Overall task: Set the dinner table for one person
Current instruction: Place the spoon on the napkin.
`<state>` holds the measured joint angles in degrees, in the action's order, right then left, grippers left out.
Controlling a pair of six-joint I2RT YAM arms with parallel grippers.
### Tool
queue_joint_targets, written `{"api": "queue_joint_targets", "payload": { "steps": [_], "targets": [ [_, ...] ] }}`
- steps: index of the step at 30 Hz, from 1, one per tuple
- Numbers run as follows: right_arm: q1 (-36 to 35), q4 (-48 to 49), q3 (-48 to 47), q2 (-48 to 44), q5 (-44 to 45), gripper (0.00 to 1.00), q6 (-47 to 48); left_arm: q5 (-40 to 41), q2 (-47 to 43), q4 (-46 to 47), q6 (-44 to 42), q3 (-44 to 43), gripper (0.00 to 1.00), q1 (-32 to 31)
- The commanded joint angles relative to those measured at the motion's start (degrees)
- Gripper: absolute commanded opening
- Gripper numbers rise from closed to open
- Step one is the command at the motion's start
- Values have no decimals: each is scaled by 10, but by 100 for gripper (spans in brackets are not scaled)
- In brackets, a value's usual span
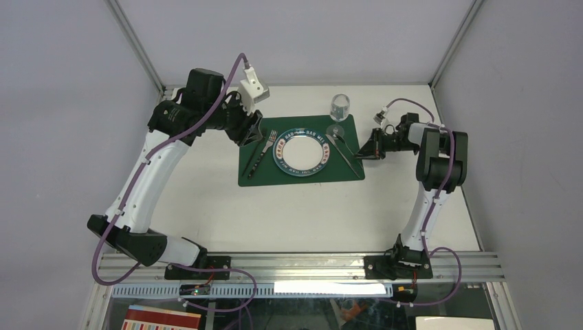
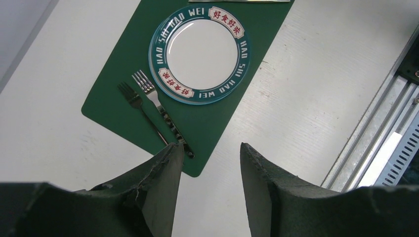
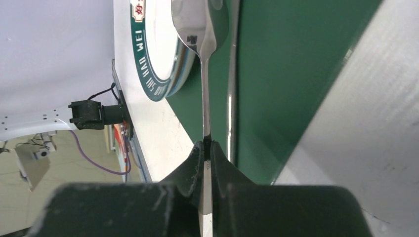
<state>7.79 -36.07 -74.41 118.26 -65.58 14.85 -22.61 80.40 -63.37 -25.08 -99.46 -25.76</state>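
On the white dinner table [image 1: 289,213] lies a green placemat [image 1: 302,175] with a teal-rimmed plate [image 1: 301,154] in its middle. Two forks [image 2: 148,89] lie side by side left of the plate [image 2: 200,52]. My left gripper [image 2: 210,153] hovers open over the mat's far left corner by the fork tines, nothing between its fingers. My right gripper [image 3: 207,148] is shut on the handle of a spoon [image 3: 193,22], whose bowl is to the right of the plate. A knife [image 3: 231,74] lies on the mat beside the spoon. From above, the right gripper [image 1: 360,152] is at the mat's right edge.
A clear glass [image 1: 339,105] stands at the mat's far right corner, close to the right gripper. Aluminium framing [image 1: 302,262] runs along the near edge, and frame posts rise at the far corners. Bare white tabletop lies left, right and in front of the mat.
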Motion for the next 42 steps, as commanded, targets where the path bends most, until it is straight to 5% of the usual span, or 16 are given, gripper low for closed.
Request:
{"api": "queue_joint_targets", "payload": {
  "steps": [1, 35, 38, 41, 42],
  "targets": [
    [7, -32, -29, 20, -22, 0, -1, -12, -26, 22, -8, -1, 48, 8],
    [26, -46, -71, 64, -21, 0, 9, -33, -28, 21, -10, 3, 48, 17],
    [26, -30, -68, 58, -10, 4, 2, -36, -31, 21, -11, 6, 48, 19],
    [26, -31, -70, 58, -4, 31, 2, -38, -36, 21, -11, 6, 48, 20],
    [26, -28, -70, 57, -1, 33, -1, -39, -37, 21, -11, 6, 48, 20]
  ]
}}
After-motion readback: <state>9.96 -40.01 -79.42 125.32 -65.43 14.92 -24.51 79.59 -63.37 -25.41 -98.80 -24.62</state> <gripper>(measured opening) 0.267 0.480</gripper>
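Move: The right hand holds the spoon by its handle, low over the napkin's right edge. The spoon's resting spot, just to the right of the knife, lies about 4 cm ahead, 3 cm left and 3 cm below this hand. The knife's middle is some 5 cm left and level, the plate 19 cm left and 2 cm ahead, the glass 7 cm left and 9 cm ahead. From the left hand, the spot is roughly 11 cm ahead, 30 cm right and 29 cm down. Lower the right gripper about 2.5 cm in two short steps with a pause between them, keeping the spoon pinched; on the second step, slide about 1.5 cm forward and 1 cm right to bring the handle beside the knife. Ease forward a touch more, then open the fingers about a quarter to let go of the handle. ##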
